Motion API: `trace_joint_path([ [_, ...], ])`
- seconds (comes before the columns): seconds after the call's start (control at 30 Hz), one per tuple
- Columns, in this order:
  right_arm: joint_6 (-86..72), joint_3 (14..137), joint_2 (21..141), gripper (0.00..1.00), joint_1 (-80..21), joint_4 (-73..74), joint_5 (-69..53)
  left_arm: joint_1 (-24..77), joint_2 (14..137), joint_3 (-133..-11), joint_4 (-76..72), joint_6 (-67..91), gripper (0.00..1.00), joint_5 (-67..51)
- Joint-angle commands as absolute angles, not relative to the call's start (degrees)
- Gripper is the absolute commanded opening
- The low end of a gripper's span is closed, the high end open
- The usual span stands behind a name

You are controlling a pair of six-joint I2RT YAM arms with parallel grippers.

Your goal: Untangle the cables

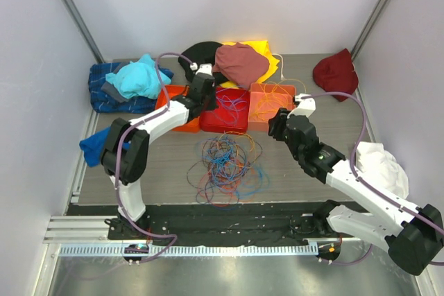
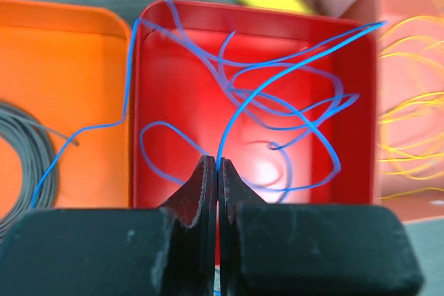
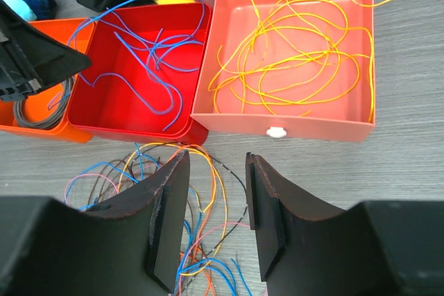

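A loose tangle of cables (image 1: 225, 164) in blue, orange, yellow and pink lies on the table in front of three trays. My left gripper (image 2: 218, 164) hangs over the red tray (image 2: 180, 88), shut on a blue cable (image 2: 277, 74) that loops through that tray and over its rim. More blue cable lies in the red tray (image 3: 111, 102). Yellow cables (image 3: 291, 53) fill the salmon tray (image 3: 291, 119). A grey coil (image 2: 28, 150) sits in the orange tray (image 2: 69, 67). My right gripper (image 3: 216, 157) is open above the tangle's far edge (image 3: 201, 240), with nothing between its fingers.
Cloth heaps ring the trays: cyan (image 1: 139, 77) and blue plaid (image 1: 104, 88) at the left, maroon (image 1: 239, 64), black (image 1: 198, 53) and yellow (image 1: 267, 50) behind, dark red (image 1: 336, 71) at the back right, white (image 1: 381, 168) by the right arm. Walls close in both sides.
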State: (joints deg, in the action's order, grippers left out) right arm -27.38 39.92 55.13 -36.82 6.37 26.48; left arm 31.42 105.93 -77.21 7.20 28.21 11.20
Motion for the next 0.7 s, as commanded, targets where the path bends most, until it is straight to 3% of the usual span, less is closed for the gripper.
trace_joint_path([
  [0.0, -27.6, 39.9, 54.8, 0.46, -37.1, 5.3, 27.7, 31.5, 108.6, -82.0, 11.6, 25.5, 0.00, 15.0],
  [0.07, -27.7, 40.0, 55.0, 0.46, -37.1, 5.2, 27.6, 31.6, 110.6, -83.1, 14.1, 25.5, 0.00, 15.6],
  [0.1, -27.6, 40.0, 55.0, 0.46, -37.1, 5.4, 27.7, 31.5, 110.9, -83.7, 14.7, 25.5, 0.07, 15.9],
  [0.17, -27.5, 39.9, 54.9, 0.46, -37.2, 5.4, 27.8, 31.5, 109.6, -82.7, 14.4, 25.6, 0.31, 15.9],
  [0.2, -27.4, 40.0, 55.0, 0.46, -37.1, 5.3, 27.9, 31.7, 108.6, -81.8, 13.5, 25.4, 0.54, 16.5],
  [0.27, -27.5, 39.9, 55.2, 0.46, -37.1, 5.2, 27.9, 31.8, 104.4, -79.0, 11.7, 24.9, 0.69, 17.2],
  [0.3, -27.5, 39.9, 55.3, 0.46, -37.1, 5.1, 27.8, 31.8, 103.2, -78.5, 10.8, 24.7, 0.99, 17.7],
  [0.67, -28.4, 39.1, 55.1, 0.46, -37.1, 4.2, 26.8, 31.8, 86.1, -75.2, 8.9, 23.5, 1.00, 20.4],
])
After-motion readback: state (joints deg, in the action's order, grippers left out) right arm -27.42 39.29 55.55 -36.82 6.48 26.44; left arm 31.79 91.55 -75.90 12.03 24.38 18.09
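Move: The left hand, still pinching the blue cable, hangs over the red box: its middle is about 4 cm to the right, 2 cm ahead and some 7 cm below. From this hand, the orange box with the grey coil is about 10 cm left and 2 cm ahead, the pink box about 19 cm right and 2 cm ahead, and the tangle 18 cm back and 4 cm right. From the idle right hand, the red box lies about 12 cm ahead, 18 cm left and 14 cm below. The pinched blue cable is let go over the red box: the left hand first sinks about 3.5 cm towards the box, its fingers opening from shut to fully wide around the low point. It then climbs quickly, some 13 cm, easing a few centimetres left and slightly back as the fingertips tip up roughly 15 degrees. ##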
